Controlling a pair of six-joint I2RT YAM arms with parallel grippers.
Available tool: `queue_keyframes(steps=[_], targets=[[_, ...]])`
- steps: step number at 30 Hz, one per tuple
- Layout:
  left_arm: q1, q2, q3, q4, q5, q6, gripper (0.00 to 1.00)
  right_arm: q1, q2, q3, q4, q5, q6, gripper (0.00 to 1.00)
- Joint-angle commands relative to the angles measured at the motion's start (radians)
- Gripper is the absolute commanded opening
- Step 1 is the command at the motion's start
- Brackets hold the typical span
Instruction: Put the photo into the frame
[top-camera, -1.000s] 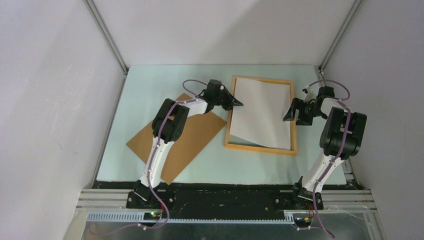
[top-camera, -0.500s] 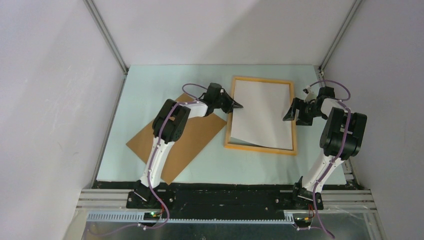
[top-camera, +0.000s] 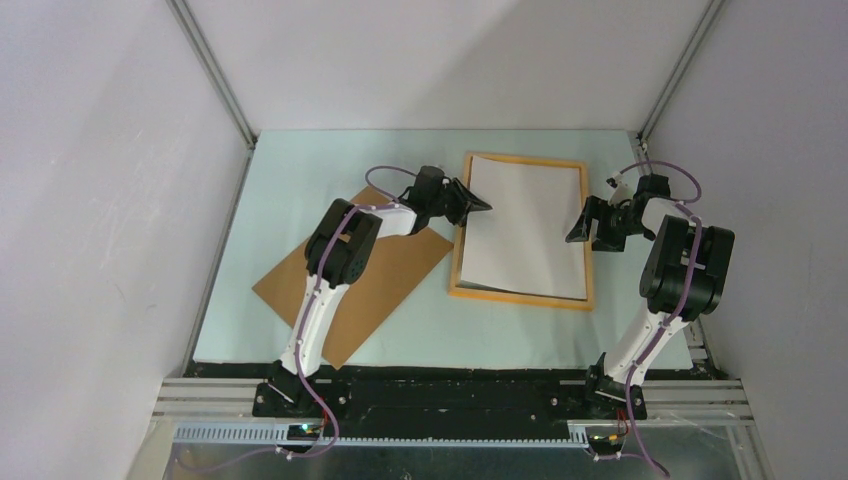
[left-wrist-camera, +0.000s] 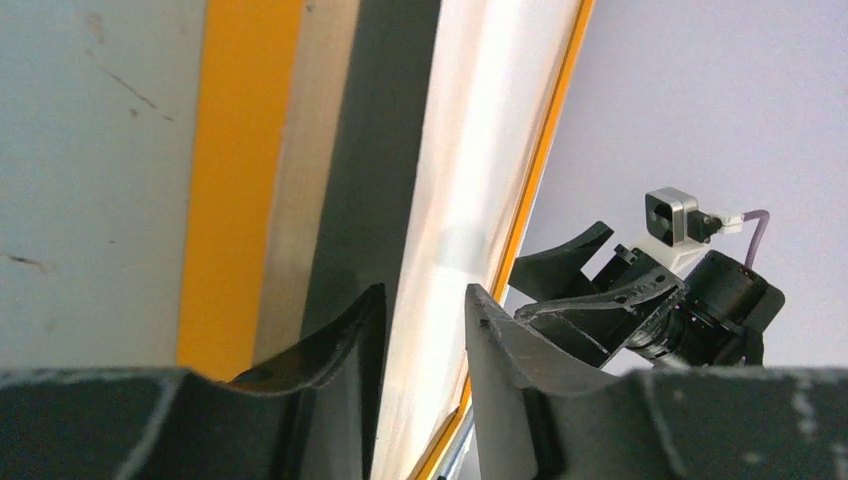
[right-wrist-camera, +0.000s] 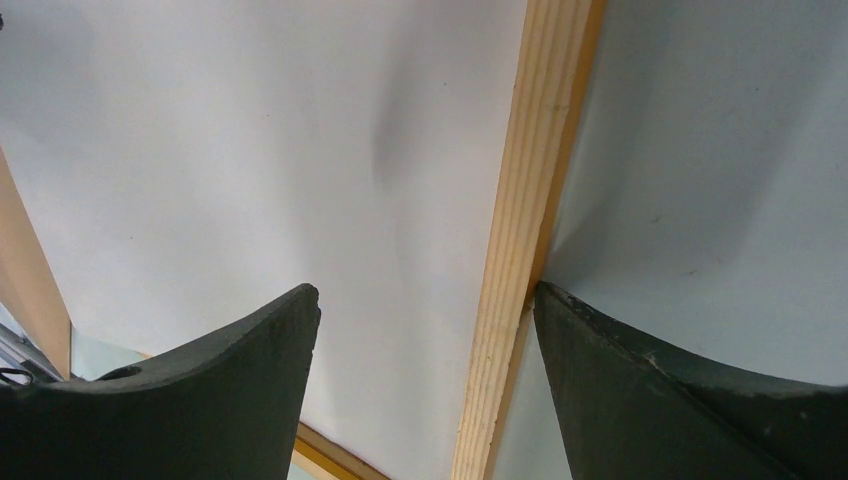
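The photo (top-camera: 525, 225) lies white back up inside the orange-yellow frame (top-camera: 520, 296) on the mat. My left gripper (top-camera: 482, 207) sits at the frame's left rail, open. In the left wrist view its fingertips (left-wrist-camera: 425, 292) stand apart on either side of the photo's (left-wrist-camera: 470, 150) left edge without pinching it. A dark shadow shows under that edge beside the frame rail (left-wrist-camera: 240, 170). My right gripper (top-camera: 576, 234) is open over the right rail. In its wrist view the gripper (right-wrist-camera: 425, 290) has one finger over the photo (right-wrist-camera: 250, 150) and the other outside the rail (right-wrist-camera: 520, 200).
A plain brown backing board (top-camera: 370, 270) lies slanted on the pale green mat (top-camera: 300, 180) left of the frame, under the left arm. Grey walls with metal posts close in the back and sides. The arms' base rail (top-camera: 450, 395) runs along the near edge.
The left gripper's jaws have opened off the photo's left edge. The photo, skewed across the frame's near rail a second ago, now lies a little straighter but still skewed within the frame. The right arm has not moved.
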Motion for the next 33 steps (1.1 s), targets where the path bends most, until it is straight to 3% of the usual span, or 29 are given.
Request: queue_keyframes(steps=[1,8,13,18,33], targets=[[-0.006,-0.054,-0.033,-0.050,-0.010,0.034,0.44,0.000,-0.010,-0.024,-0.037,0.012,0.005,0.84],[0.009,-0.102,-0.011,-0.151,-0.025,0.119,0.57,-0.003,-0.016,-0.024,-0.036,0.006,0.005,0.84],[0.020,-0.129,0.015,-0.247,-0.035,0.200,0.77,-0.003,-0.017,-0.024,-0.036,0.003,0.004,0.84],[0.023,-0.149,0.036,-0.324,-0.037,0.259,0.87,-0.004,-0.021,-0.023,-0.037,-0.001,0.004,0.84],[0.039,-0.204,0.093,-0.413,-0.067,0.428,0.93,-0.005,-0.059,-0.032,-0.028,0.027,-0.008,0.84]])
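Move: The left fingers, partly open, have the raised left edge of the photo between them; the photo's middle lies about 9 cm to this hand's right, 4 cm back and 2 cm lower. The frame's left rail runs some 5 cm to its left, level with the hand, 3 cm below; the brown board's middle is roughly 31 cm left and 15 cm back. From the right hand the photo's middle is about 14 cm left and 4 cm farther out. The left fingers spread from partly to wide open, leaving the photo's left edge free, while the hand eases left towards the frame's left rail and up, about 3 cm each way, drifting slightly back. It rolls some 15 degrees, its left side rising. The right hand stays with open fingers astride the frame's right rail. ##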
